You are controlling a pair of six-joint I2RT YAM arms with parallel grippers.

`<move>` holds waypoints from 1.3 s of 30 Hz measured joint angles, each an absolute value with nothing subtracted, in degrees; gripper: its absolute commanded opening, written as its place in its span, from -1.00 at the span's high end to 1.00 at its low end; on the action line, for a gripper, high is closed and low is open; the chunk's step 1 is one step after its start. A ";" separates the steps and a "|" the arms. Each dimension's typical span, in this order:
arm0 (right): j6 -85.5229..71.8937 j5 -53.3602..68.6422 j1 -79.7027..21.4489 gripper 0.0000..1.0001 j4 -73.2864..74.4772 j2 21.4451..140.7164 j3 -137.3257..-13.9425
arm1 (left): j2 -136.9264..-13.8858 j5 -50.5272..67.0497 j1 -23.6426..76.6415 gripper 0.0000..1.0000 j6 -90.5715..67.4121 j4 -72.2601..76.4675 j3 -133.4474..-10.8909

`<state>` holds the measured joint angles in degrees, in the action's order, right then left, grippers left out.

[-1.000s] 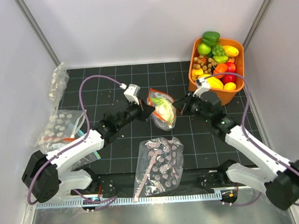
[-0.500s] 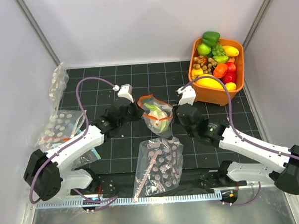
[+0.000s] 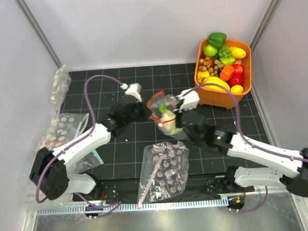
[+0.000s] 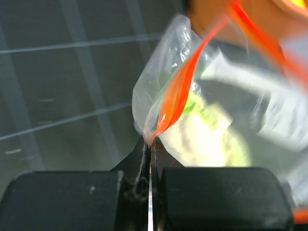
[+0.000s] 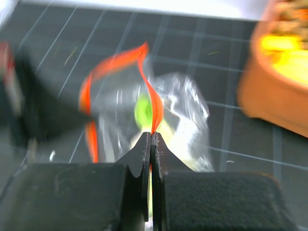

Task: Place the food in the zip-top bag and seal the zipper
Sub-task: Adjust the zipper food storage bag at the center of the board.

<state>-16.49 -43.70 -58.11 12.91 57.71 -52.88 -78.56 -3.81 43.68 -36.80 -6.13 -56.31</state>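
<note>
The zip-top bag (image 3: 164,111) hangs above the mat between my two grippers. Its orange-red zipper (image 3: 154,99) bows open at the top. Inside lies the food (image 3: 167,121), pale white with a green patch. My left gripper (image 3: 149,111) is shut on the bag's left corner, where the zipper (image 4: 180,91) ends. In the left wrist view, the gripper (image 4: 150,142) pinches that corner, with the pale food (image 4: 207,142) just behind. My right gripper (image 3: 177,112) is shut on the opposite side of the zipper (image 5: 115,60); this gripper (image 5: 153,135) clamps the strip, with a green piece (image 5: 143,109) behind it.
An orange bin (image 3: 247,60) of toy produce stands at the back right. A pink-dotted bag (image 3: 164,169) lies near the front centre. White-dotted bags (image 3: 62,129) lie along the left wall, with another (image 3: 59,84) further back.
The right arm has risen higher than the left gripper. The bag has risen a little between them, and its zipper mouth has bowed wider. Both grippers stayed shut on it.
</note>
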 measured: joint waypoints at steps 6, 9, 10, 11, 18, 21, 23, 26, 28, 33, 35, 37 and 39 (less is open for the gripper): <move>-15.81 -40.42 -59.09 0.98 11.20 61.71 -50.65 | -69.49 -3.75 40.38 1.00 -36.88 -5.58 -50.96; -18.50 -37.65 -51.31 0.98 11.16 54.94 -47.68 | -66.85 -2.87 42.46 0.99 -36.45 -4.69 -50.98; -19.44 -36.73 -48.86 0.98 11.03 53.21 -47.37 | -66.13 -2.96 42.50 0.99 -36.25 -4.56 -50.96; -20.23 -35.77 -47.00 0.98 10.68 52.12 -47.35 | -65.52 -2.96 42.50 0.99 -36.05 -4.51 -50.96; -22.22 -26.87 -45.95 0.98 7.55 59.55 -48.56 | -62.81 -2.04 42.35 0.39 -34.87 -4.23 -50.09; -22.44 -23.59 -45.95 0.98 7.79 61.28 -47.59 | -63.24 -1.67 42.35 -0.19 -33.54 -4.19 -50.11; -22.44 -21.56 -45.98 0.98 7.38 60.71 -47.07 | -63.72 -1.96 42.35 -0.32 -33.45 -4.67 -50.24; -22.46 -19.42 -45.95 0.98 6.46 59.79 -46.94 | -64.77 -3.57 42.37 -0.49 -33.08 -6.09 -50.68; -22.48 -18.33 -45.95 0.98 5.78 59.33 -46.94 | -65.43 -5.54 42.68 -0.51 -32.75 -7.53 -51.24; -22.44 -16.43 -46.50 0.98 4.86 59.16 -46.94 | -66.02 -10.09 44.60 -0.57 -32.27 -10.46 -53.39; -22.28 -16.12 -47.27 0.98 4.78 59.16 -46.96 | -66.02 -12.38 46.02 -0.60 -31.83 -11.29 -54.41; -21.85 -16.27 -48.49 0.98 4.80 59.27 -47.05 | -66.02 -14.52 47.33 -0.61 -31.03 -12.16 -55.44; -21.32 -16.53 -49.63 0.98 4.82 59.44 -47.13 | -66.13 -16.03 48.12 -0.68 -30.65 -13.41 -56.93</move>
<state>-21.32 -16.53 -49.63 4.82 59.44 -47.13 -66.13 -16.03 48.12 -30.65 -13.41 -56.93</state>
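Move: Both closed grippers still pinch the orange rim of the zipper bag, one on either side of its mouth. The bag's middle, with the food in it, lies about 7 cm right of the left gripper, level with it in reach and 8 cm below; from the right gripper it lies some 5 cm left, 1 cm back and 11 cm below. From the right gripper, the dotted bag lies about 22 cm back and 7 cm left; the orange basket, 15 cm ahead and 18 cm right. Jerk both grippers left to shake the bag, then raise the left one, ending about 6 cm up and some 4 cm left, and open it wide to let go of the rim. Keep the right gripper pinched on its side while swinging it right, then back left and slightly down, turning it about 15 degrees counter-clockwise. ##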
